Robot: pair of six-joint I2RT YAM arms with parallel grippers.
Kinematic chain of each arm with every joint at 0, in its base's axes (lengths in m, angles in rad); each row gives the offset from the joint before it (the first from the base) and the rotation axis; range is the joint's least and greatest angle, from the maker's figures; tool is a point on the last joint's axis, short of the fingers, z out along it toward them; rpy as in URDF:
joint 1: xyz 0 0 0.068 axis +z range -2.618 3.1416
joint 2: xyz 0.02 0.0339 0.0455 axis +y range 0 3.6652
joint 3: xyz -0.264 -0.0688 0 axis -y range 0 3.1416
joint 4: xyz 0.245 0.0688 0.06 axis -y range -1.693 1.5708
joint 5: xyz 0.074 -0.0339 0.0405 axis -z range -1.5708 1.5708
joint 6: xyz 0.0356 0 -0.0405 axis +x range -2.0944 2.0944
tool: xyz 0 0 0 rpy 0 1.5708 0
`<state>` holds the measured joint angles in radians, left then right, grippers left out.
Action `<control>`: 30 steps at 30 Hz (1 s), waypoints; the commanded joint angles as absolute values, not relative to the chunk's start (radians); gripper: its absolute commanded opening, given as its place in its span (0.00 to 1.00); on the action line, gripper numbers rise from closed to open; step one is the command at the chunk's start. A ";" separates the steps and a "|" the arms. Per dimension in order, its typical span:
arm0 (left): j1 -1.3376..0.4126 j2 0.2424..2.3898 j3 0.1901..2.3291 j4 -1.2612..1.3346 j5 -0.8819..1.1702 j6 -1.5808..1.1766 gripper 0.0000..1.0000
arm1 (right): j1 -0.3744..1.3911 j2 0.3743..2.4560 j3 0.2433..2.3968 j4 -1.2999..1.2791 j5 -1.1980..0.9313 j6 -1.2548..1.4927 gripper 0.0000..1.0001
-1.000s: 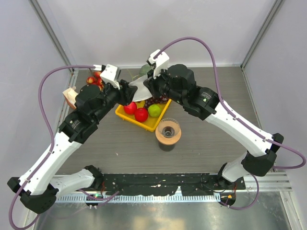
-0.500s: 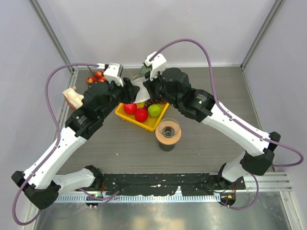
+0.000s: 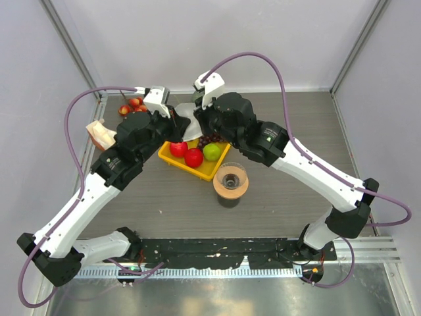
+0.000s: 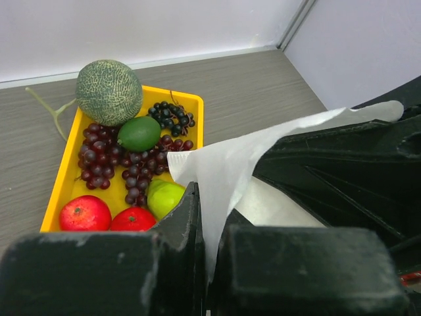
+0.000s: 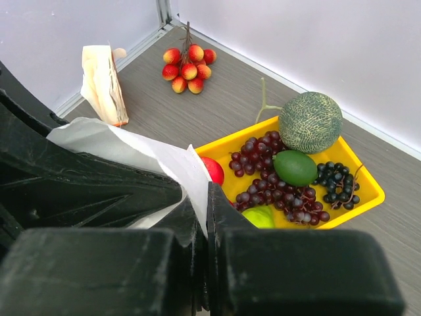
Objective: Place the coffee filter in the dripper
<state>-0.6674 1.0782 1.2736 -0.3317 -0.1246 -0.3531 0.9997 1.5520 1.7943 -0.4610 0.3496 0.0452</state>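
Note:
The white paper coffee filter (image 3: 187, 114) hangs in the air above the back of the yellow tray, pinched from both sides. My left gripper (image 3: 179, 124) is shut on its left edge (image 4: 223, 171), and my right gripper (image 3: 197, 120) is shut on its right edge (image 5: 154, 155). In each wrist view the paper runs straight down into the closed jaws, with the other gripper's black body beside it. The clear dripper (image 3: 231, 175) stands to the front right, seated on a tan wooden ring (image 3: 231, 190) over a dark cup, apart from both grippers.
A yellow tray (image 3: 209, 170) below the grippers holds red apples, a green apple, grapes, a lime and a netted melon (image 4: 109, 91). A bunch of small red fruit (image 3: 131, 105) and a beige paper bundle (image 3: 99, 133) lie at the back left. Walls enclose the table.
My left gripper has closed onto the filter, which the right gripper was holding before. Both grippers have shifted only a little.

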 commanded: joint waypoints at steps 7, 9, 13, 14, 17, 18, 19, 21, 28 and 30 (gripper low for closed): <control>-0.667 1.060 1.296 -0.249 -0.086 -0.351 0.00 | 1.006 1.551 1.832 -0.443 0.278 0.109 0.05; -0.667 1.055 1.289 -0.233 -0.065 -0.350 0.00 | 1.005 1.545 1.827 -0.445 0.267 0.112 0.05; -0.666 1.048 1.278 -0.213 0.024 -0.344 0.00 | 1.000 1.533 1.816 -0.446 0.258 0.110 0.05; -0.666 1.046 1.276 -0.218 0.031 -0.350 0.00 | 1.000 1.532 1.813 -0.446 0.252 0.109 0.05; -0.663 1.042 1.273 -0.238 0.009 -0.345 0.00 | 0.999 1.522 1.813 -0.448 0.242 0.092 0.05; -0.657 1.037 1.269 -0.241 0.009 -0.347 0.00 | 0.997 1.517 1.813 -0.449 0.245 0.086 0.11; -0.644 1.037 1.269 -0.247 0.008 -0.353 0.00 | 0.996 1.510 1.812 -0.452 0.248 0.083 0.16; -0.623 1.034 1.272 -0.262 0.009 -0.363 0.00 | 0.983 1.490 1.789 -0.453 0.268 0.080 0.34; -0.612 1.032 1.270 -0.253 0.012 -0.370 0.00 | 0.890 1.434 1.752 -0.459 0.147 0.117 0.74; -0.612 1.040 1.273 -0.250 0.015 -0.376 0.00 | 0.887 1.430 1.750 -0.451 0.112 0.117 0.77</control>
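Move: The coffee filter is held aloft between both hands, its middle some 3 cm to the right of the left hand and 1 cm ahead, about 2 cm to the left of the right hand and level with it in reach, a little below both. The dripper waits about 7 cm back and 8 cm to the right of the right hand, some 33 cm below; the yellow tray's middle is about 11 cm straight ahead of that hand, 38 cm down. The filter's right edge is let go: the right hand, still pinching it, eases about 1 cm left and back, pauses, then spreads its fingers wide and pulls off to the right and slightly forward by some 3.5 cm. The left hand keeps its pinch on the other side, shifting about 1 cm right and back, then left again while rising slightly. ##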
